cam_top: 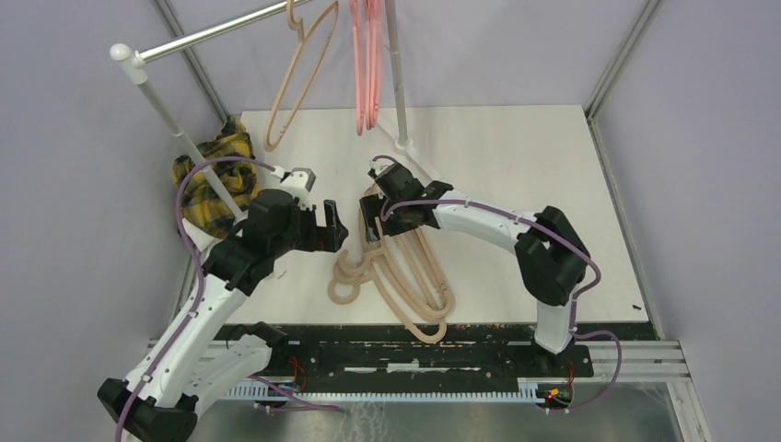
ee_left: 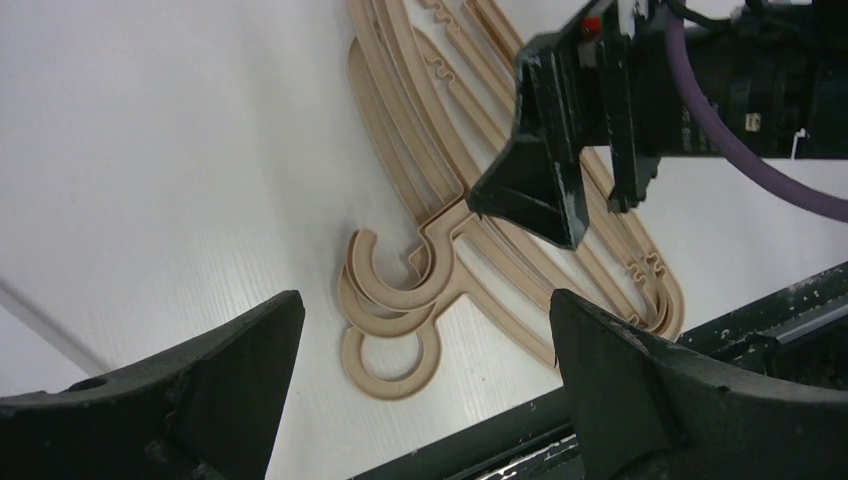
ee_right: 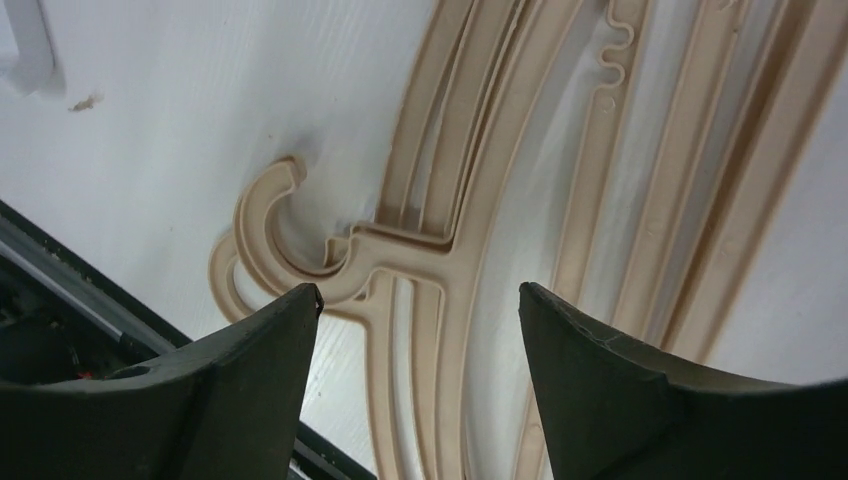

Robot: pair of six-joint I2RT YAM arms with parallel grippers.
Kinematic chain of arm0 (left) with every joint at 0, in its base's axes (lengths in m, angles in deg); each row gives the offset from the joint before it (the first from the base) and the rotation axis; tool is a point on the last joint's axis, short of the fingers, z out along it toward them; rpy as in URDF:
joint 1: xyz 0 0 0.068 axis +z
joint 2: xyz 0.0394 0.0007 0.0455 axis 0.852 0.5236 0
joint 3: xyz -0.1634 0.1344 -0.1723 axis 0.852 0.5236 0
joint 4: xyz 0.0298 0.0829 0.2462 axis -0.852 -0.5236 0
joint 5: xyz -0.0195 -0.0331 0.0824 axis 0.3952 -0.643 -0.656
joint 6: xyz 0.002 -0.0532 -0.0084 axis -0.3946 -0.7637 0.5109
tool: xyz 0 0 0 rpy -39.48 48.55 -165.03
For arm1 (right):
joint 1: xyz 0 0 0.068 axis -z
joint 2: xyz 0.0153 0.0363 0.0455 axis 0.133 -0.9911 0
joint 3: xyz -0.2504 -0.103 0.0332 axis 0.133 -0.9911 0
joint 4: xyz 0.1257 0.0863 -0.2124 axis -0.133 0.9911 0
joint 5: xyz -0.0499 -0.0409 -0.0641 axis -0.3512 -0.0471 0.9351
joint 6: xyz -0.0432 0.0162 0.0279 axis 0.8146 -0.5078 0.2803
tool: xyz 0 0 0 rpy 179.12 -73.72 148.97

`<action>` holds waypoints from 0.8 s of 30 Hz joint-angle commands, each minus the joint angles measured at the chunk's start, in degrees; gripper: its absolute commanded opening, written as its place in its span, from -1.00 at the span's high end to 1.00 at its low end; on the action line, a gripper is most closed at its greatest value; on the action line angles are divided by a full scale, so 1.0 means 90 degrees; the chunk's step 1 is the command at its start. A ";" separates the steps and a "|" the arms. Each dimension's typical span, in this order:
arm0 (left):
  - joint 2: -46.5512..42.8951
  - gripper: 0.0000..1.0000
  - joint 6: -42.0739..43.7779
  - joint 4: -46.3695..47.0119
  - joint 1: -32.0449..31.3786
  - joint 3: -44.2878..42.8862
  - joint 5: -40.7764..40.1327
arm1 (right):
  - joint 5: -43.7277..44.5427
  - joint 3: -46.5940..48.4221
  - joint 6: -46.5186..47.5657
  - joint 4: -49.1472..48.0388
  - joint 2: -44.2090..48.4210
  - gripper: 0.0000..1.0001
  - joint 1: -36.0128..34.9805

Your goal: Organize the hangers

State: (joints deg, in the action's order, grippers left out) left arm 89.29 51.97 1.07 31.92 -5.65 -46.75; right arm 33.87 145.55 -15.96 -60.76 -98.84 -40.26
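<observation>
Several beige hangers lie stacked on the white table (cam_top: 516, 157), in a pile (cam_top: 412, 276) with their hooks (ee_left: 392, 300) pointing left. One more beige hanger (cam_top: 299, 74) and a few pink hangers (cam_top: 367, 64) hang on the rail (cam_top: 212, 35). My right gripper (cam_top: 376, 204) is open and empty, low over the far end of the pile; in its own view (ee_right: 420, 290) the fingers straddle a hanger neck (ee_right: 410, 250). My left gripper (cam_top: 339, 228) is open and empty, left of the pile; in its own view (ee_left: 425, 300) it is above the hooks.
A yellow-black plaid cloth (cam_top: 216, 175) lies at the foot of the rack's left pole (cam_top: 170, 115). The rack's right pole (cam_top: 398, 83) stands just behind the right gripper. Grey walls enclose the table. A black rail (cam_top: 414, 354) runs along the near edge.
</observation>
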 commanded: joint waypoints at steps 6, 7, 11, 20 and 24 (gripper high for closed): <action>-0.0461 -0.98 -0.0385 0.0505 -0.0019 0.0627 0.0233 | 0.0502 0.0738 -0.0301 -0.0378 -0.1097 -0.43 -0.0010; -0.0474 -0.98 -0.0395 0.0526 -0.0023 0.0643 0.0262 | 0.0495 0.0792 -0.0291 -0.0360 -0.1209 -0.39 -0.0011; -0.0484 -0.98 -0.0439 0.0573 -0.0020 0.0706 0.0304 | 0.0465 0.0886 -0.0315 -0.0402 -0.1556 -0.06 -0.0010; -0.0392 -0.98 -0.0498 0.0658 -0.0022 0.0697 0.0382 | 0.0918 0.0767 -0.0376 -0.0120 -0.0783 0.69 0.0061; -0.0306 -0.98 -0.0603 0.0907 -0.0023 0.0758 0.0550 | 0.0612 0.0568 -0.0795 -0.0312 0.0136 0.67 0.0355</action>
State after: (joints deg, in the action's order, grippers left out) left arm 86.05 49.15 4.46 31.92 0.89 -44.44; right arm 39.69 150.65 -19.54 -60.63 -109.44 -39.71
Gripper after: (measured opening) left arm 0.991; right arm 0.224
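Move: Under the right hand, about 8 cm down, 2 cm ahead and 1 cm to its left, runs the shoulder bar of the top beige hanger, just beyond its hook neck. The stacked hooks lie some 8 cm back and 8 cm left of this hand, the pile's bottom bars roughly 7 cm right and level with it. The rack foot is about 17 cm ahead and 10 cm right. From the left hand the shoulder bar is some 9 cm ahead, 8 cm right and 20 cm below. Sinking about 8 cm and easing forward a couple of centimetres, the right hand brings its open fingers down astride the shoulder bar, closes on it and pinches it near the hook neck. It then turns back up by some 2.5 cm with the bar held. The left hand settles about 2 cm lower and 1 cm back, fingers staying wide open. ##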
